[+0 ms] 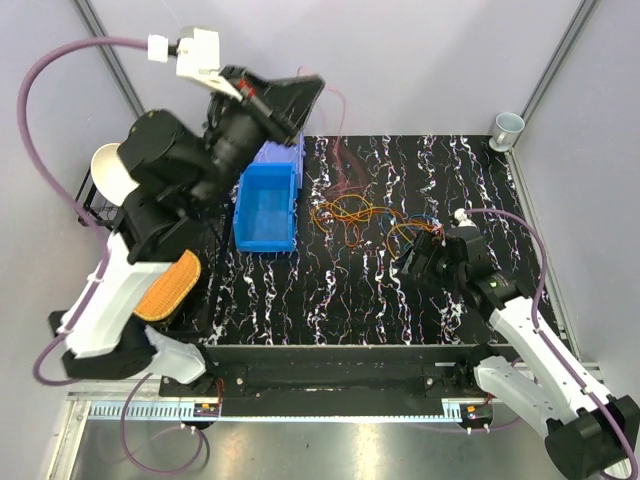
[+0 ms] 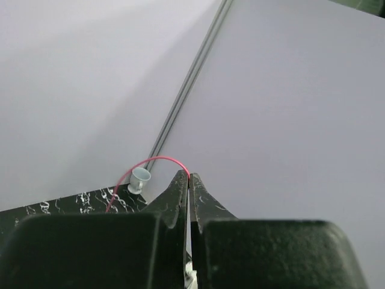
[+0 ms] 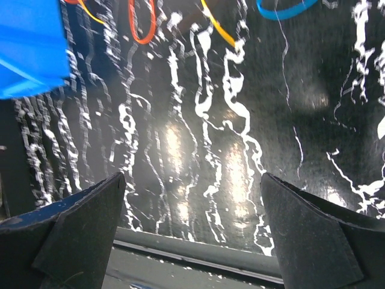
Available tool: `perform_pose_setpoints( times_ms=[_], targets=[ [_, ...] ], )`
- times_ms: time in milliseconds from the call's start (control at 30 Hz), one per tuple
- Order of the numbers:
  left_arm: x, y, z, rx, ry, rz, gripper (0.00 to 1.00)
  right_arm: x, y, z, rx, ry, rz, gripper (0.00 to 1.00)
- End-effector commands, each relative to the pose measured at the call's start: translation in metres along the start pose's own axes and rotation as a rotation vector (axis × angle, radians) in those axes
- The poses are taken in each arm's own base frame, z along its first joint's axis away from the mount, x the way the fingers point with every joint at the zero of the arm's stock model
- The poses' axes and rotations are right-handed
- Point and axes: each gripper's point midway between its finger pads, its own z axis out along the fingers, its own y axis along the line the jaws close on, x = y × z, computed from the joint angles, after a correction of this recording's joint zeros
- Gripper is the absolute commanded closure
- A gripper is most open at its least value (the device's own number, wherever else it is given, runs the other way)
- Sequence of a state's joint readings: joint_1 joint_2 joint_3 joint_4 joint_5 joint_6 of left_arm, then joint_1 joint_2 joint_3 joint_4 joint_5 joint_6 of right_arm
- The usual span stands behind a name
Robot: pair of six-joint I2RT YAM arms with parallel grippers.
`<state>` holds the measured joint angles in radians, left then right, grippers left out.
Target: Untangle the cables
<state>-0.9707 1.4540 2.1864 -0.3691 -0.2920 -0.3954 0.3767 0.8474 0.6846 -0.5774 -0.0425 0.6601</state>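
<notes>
The cables (image 1: pixel 358 214) lie in a loose bunch of orange, yellow, red and blue loops on the black marbled table (image 1: pixel 330 300), right of the blue bin (image 1: pixel 266 205). My left gripper (image 1: pixel 312 82) is raised high over the table's back edge, shut on a thin red cable (image 2: pixel 150 161) that arcs from its tips (image 2: pixel 189 175) down toward the table. The same strand (image 1: pixel 343 140) hangs faintly down to the bunch. My right gripper (image 1: pixel 415 262) hovers low, just right of the bunch, open and holding nothing (image 3: pixel 192 177). Orange (image 3: pixel 144 27), yellow (image 3: pixel 219 29) and blue (image 3: pixel 283 10) loops lie ahead of it.
A small white cup (image 1: pixel 507 127) stands at the table's back right corner. A wire basket (image 1: pixel 92 200) holding a white bowl (image 1: pixel 106 170) sits at the left, with an orange-brown oval pad (image 1: pixel 168 285) in front of it. White walls close in on the table.
</notes>
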Motion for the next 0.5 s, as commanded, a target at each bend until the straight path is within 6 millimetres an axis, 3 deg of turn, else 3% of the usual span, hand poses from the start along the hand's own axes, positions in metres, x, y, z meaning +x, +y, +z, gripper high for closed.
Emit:
perform_pose_setpoints(
  times_ms=[0,133,233,467],
  targets=[
    [0.081,0.025,-0.002,-0.017,0.195,0.087,1.0,-0.02,0.003,-0.013,0.016,-0.075,-0.002,0.0],
    [0.15,0.054,-0.024,-0.069,0.361,0.079,1.0,-0.014,0.002,-0.012,0.02,-0.056,0.022,0.0],
    [0.177,0.053,-0.039,-0.026,0.443,0.046,1.0,-0.011,0.0,-0.009,0.02,-0.046,0.032,0.0],
    [0.195,0.063,-0.069,-0.055,0.505,-0.023,1.0,0.009,0.005,0.009,-0.026,0.034,0.092,0.0]
  ],
)
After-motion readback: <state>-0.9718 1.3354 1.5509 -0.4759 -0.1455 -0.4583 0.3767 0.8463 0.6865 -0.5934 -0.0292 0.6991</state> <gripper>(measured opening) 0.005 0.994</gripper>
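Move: The pink cable is already pinched in the left fingertips and hangs from them. The bare table patch it is lowered over lies about 61 cm below that hand, 4 cm right and practically level fore and aft. The orange-yellow tangle sits some 12 cm ahead and 11 cm right of the left hand, the blue bin roughly 14 cm ahead and 12 cm left, both near table height. From the right hand, the patch is about 16 cm left, 2 cm ahead and 13 cm below. The pink cable, still pinched in the shut left fingertips, is brought down fast from high above the table, some 25 cm, with the hand drifting about 5 cm right over the bare patch short of the tangle. As it sinks, the left wrist tilts roughly 35 degrees, taking the fingers from pointing a little upward to slightly below level, forward and to the right. ##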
